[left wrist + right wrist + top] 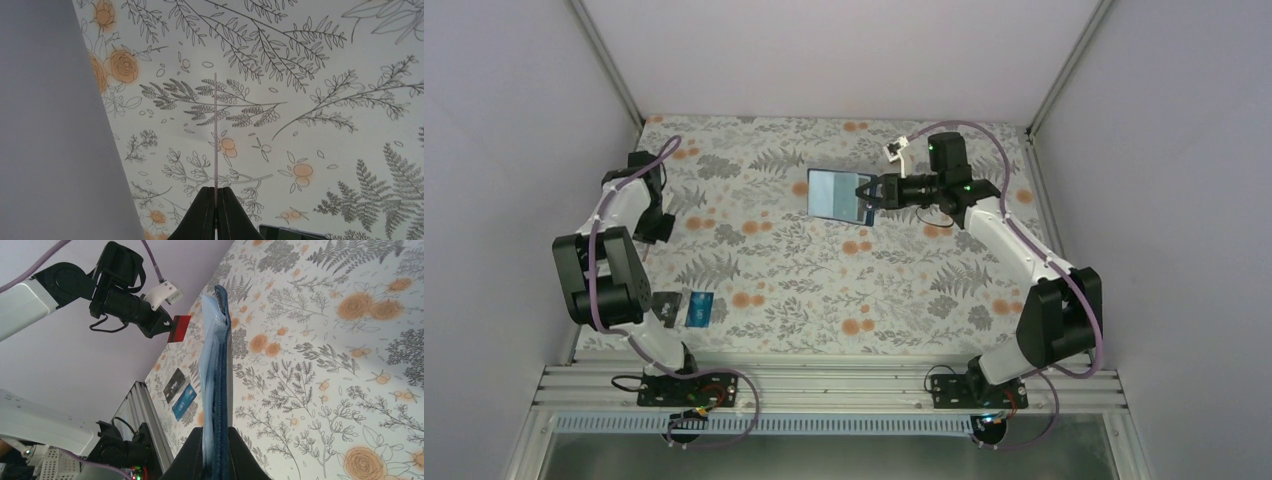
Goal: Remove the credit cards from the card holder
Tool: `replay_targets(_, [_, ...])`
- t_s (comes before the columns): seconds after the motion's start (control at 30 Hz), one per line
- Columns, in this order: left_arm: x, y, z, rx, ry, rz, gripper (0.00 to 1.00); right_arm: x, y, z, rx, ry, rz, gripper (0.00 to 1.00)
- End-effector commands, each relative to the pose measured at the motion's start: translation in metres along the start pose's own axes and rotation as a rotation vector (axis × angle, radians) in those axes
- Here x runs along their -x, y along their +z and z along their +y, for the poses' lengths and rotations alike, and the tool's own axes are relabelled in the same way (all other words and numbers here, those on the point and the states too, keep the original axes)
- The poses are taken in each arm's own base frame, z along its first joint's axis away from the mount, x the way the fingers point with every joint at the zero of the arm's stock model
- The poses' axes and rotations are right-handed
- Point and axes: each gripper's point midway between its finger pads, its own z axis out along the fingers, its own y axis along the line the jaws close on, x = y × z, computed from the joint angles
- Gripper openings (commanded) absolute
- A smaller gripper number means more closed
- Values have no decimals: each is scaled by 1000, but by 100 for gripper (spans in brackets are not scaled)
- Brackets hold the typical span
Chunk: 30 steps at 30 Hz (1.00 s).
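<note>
The navy card holder (836,195) is held face-up over the back middle of the table, with my right gripper (870,192) shut on its right edge. Seen from the right wrist, the holder (220,355) runs up from the shut right gripper (218,440), pale blue pockets on its left side. My left gripper (660,230) is near the left wall, shut on a red card (181,329). That card shows edge-on as a thin line (215,130) above the closed left gripper (215,189). A black card (666,303) and a blue-teal card (700,308) lie flat at the front left.
The grey left wall (50,125) stands close beside my left gripper. A metal rail (824,385) runs along the table's near edge by the arm bases. The flowered cloth (824,290) covers the table.
</note>
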Motion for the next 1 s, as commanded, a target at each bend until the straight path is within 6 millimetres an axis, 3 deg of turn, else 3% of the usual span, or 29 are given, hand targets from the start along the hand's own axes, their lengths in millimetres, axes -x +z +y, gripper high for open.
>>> replay_targets(0.0, [11, 11, 3, 40, -22, 20, 2, 18, -7, 4, -45, -8, -27, 4])
replay_targets(0.17, [1, 18, -23, 8, 39, 45, 2, 26, -14, 9, -71, -23, -54, 4])
replay_targets(0.5, [0, 31, -46, 16, 123, 93, 4, 29, -19, 14, -87, -46, -56, 4])
replay_targets(0.53, [1, 32, -49, 11, 134, 96, 11, 28, -19, 15, -85, -49, -56, 4])
replay_targets(0.6, [0, 33, -55, -3, 152, 107, 54, 28, -20, 16, -87, -52, -56, 4])
replay_targets(0.67, [2, 31, -58, -19, 161, 103, 88, 27, -21, 16, -88, -56, -58, 4])
replay_targets(0.7, [4, 29, -60, -32, 165, 95, 94, 27, -21, 17, -88, -56, -57, 4])
replay_targets(0.83, [20, -1, -70, -146, 180, -17, 95, 26, -21, 16, -90, -52, -54, 4])
replay_targets(0.9, [25, -12, -53, -150, 159, -72, 97, 26, -20, 16, -84, -49, -51, 4])
replay_targets(0.97, [22, -7, -19, -132, 97, -86, 94, 25, -20, 16, -84, -49, -47, 4])
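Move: The left hand already pinches the red card. The bare patch of table it is taken to lies about 3 cm to that hand's right, 1 cm back and roughly 9 cm below. Behind that patch, some 13 cm nearer the base, lie the black VIP card, level with it sideways, and the blue card, about 8 cm farther right. From the right hand, the patch is some 48 cm left, 3 cm back and about 26 cm down. Down and to the right goes the left hand, sinking about 5 cm as it carries the red card to the table in front of the two laid cards. Low down, its fingers swing wide open and let go of the card; the hand slides on rightward, nearly 6 cm in all, and starts to rise. The right hand keeps its pinch on the card holder, almost still. ##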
